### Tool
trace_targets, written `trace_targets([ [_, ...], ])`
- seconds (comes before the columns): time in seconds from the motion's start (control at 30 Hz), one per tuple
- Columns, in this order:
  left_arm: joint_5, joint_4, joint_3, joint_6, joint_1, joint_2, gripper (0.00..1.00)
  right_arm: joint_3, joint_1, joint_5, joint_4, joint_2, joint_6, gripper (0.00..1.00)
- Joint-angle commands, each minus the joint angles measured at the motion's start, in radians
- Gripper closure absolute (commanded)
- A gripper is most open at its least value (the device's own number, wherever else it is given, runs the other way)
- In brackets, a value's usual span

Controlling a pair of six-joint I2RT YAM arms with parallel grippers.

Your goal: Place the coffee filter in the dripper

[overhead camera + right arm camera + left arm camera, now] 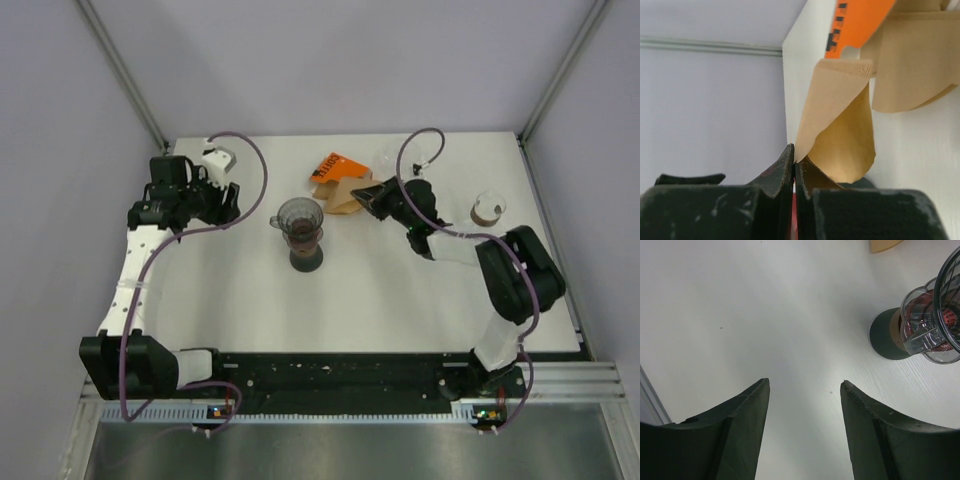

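Observation:
A clear dripper (298, 216) with a handle sits on a dark server (306, 256) at the table's middle. The left wrist view shows the dripper (932, 315) too, at the right edge. My right gripper (795, 159) is shut on the corner of a brown paper coffee filter (840, 125), which curls open away from the jaws. In the top view this gripper (362, 194) is at the right edge of the filter pile, just right of and behind the dripper. My left gripper (805, 385) hangs open over bare table, left of the dripper, holding nothing.
More brown filters (915, 65) lie behind the held one, with an orange packet (328, 165) on them. A white cup-like object (487, 208) stands at the right. The white block (217, 158) at the back left is part of my left gripper. Walls enclose the table.

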Motion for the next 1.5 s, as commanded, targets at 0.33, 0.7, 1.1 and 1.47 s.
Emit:
trace_targets([
  [0.33, 0.067, -0.121, 0.206, -0.017, 0.006, -0.03, 0.36, 0.395, 0.037, -0.078, -0.977, -0.613, -1.386, 1.0],
  [0.7, 0.208, -0.195, 0.373, -0.124, 0.006, -0.059, 0.37, 0.748, 0.324, -0.012, -1.301, -0.547, -2.148, 1.0],
  [1.1, 0.266, -0.31, 0.503, -0.154, 0.005, -0.072, 0.37, 0.967, 0.601, 0.296, -1.594, -0.309, -2.922, 1.0],
  [1.47, 0.33, -0.33, 0.626, -0.221, -0.19, -0.024, 0.04, 0.994, 0.707, 0.505, -1.565, -0.206, -3.119, 1.0],
])
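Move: Behind and to the left of the right hand, which already pinches one coffee filter, the dripper waits about 7 cm back and 13 cm left at nearly its height, with the carafe under it some 7 cm below hand level. From that hand the remaining filters lie 7 cm ahead, 8 cm left, and the coffee packet 12 cm ahead, 5 cm left, both about 12 cm down. For the left hand, the dripper is roughly 3 cm ahead, 16 cm right and 7 cm lower. Keeping its pinch on the filter, the right hand climbs steeply and draws back some 17 cm, swinging a little right and then left, then sinks about 7 cm from its peak to end high behind the dripper. Its wrist rolls about half a turn, left side going down first, and the fingers tip lower. The empty left hand rises some 20 cm, easing back and right, and opens wider late on. ##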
